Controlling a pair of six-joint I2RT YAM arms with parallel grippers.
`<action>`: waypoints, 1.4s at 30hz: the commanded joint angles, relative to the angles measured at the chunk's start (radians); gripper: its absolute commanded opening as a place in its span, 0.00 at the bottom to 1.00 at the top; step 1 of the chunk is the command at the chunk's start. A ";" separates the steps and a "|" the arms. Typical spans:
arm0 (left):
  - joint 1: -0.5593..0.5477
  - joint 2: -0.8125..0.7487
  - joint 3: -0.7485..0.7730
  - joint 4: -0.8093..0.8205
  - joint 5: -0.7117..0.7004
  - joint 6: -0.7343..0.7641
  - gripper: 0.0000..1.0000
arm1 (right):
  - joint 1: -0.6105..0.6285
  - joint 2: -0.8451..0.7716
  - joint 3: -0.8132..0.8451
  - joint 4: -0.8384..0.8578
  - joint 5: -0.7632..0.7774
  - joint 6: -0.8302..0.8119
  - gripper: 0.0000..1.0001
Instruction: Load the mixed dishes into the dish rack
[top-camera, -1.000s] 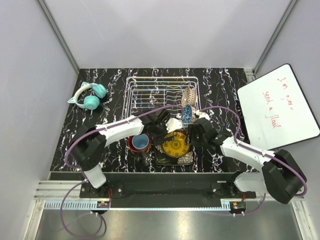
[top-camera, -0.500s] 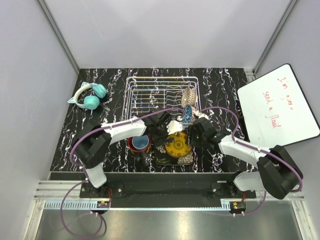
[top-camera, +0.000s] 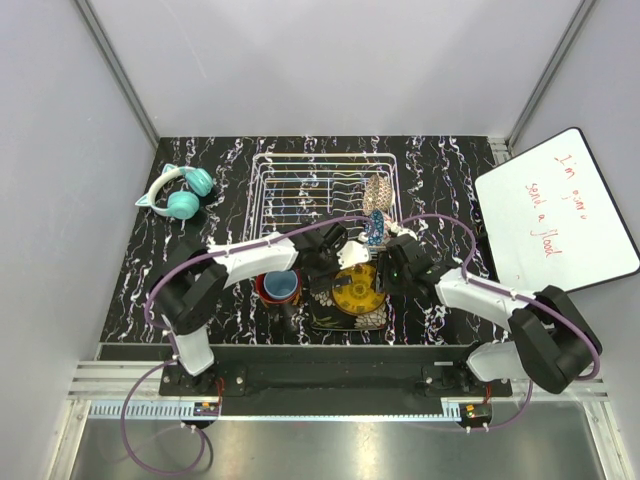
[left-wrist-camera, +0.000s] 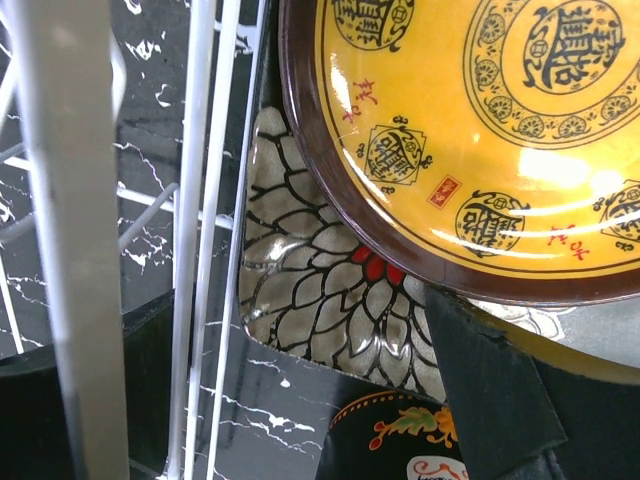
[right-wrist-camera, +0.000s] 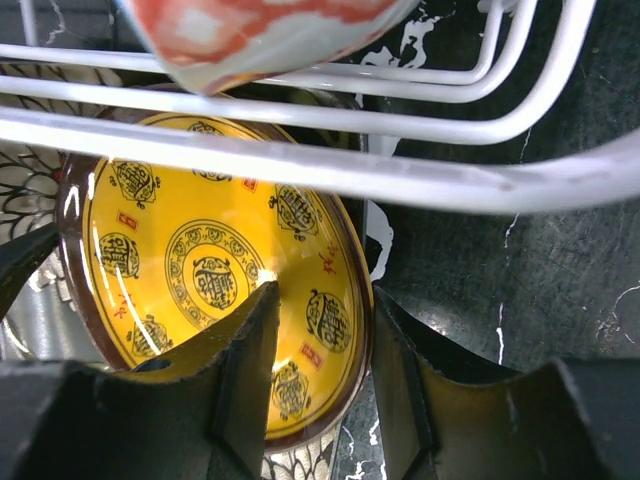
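The mustard-yellow plate (top-camera: 355, 288) (right-wrist-camera: 210, 270) lies on the black square white-flowered plate (top-camera: 345, 318) (left-wrist-camera: 330, 300), just in front of the dish rack (top-camera: 290, 185). My right gripper (top-camera: 387, 272) (right-wrist-camera: 322, 300) is open, with one finger over the yellow plate's inside and the other outside its right rim. My left gripper (top-camera: 335, 266) (left-wrist-camera: 290, 400) stands wide open at the plate's left edge, one finger (left-wrist-camera: 490, 380) under the rim. The light blue cup (top-camera: 282, 284) sits inside the dark mug (top-camera: 264, 292) (left-wrist-camera: 420, 445). The gold lattice-patterned bowl (top-camera: 377, 190) stands in the rack.
A blue-patterned dish (top-camera: 374, 227) leans at the rack's near right corner, and white rack wires (right-wrist-camera: 400, 175) cross close above my right fingers. Teal headphones (top-camera: 178, 193) lie far left. A whiteboard (top-camera: 555, 215) sits beyond the table's right edge.
My right gripper has come down onto the yellow plate's rim and its jaws have narrowed. The left gripper has come down slightly at the rack's front edge.
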 joint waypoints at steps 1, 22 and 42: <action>-0.023 0.036 0.050 0.041 0.027 -0.026 0.96 | -0.008 0.018 0.021 0.032 -0.030 0.006 0.47; -0.137 0.148 0.204 0.109 0.087 -0.046 0.98 | -0.013 -0.199 0.033 -0.052 -0.069 -0.052 0.41; -0.109 0.100 0.140 0.141 0.052 -0.061 0.98 | -0.079 -0.087 0.064 -0.016 -0.356 -0.077 0.00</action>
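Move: The yellow plate's middle is about 5 cm back and 4 cm right of the left hand, whose near finger is at its left rim. From the right hand, whose half-open fingers straddle its right rim, the plate's middle lies some 6 cm left and 2 cm back, about 1 cm lower. The blue bowl in the rack is roughly 10 cm ahead and 2 cm left of the right hand. The cups stand about 10 cm left and 4 cm back of the left hand. Left hand pushes 5 cm right against plate, eases back; right hand rises about 4 cm, pinches its rim. ##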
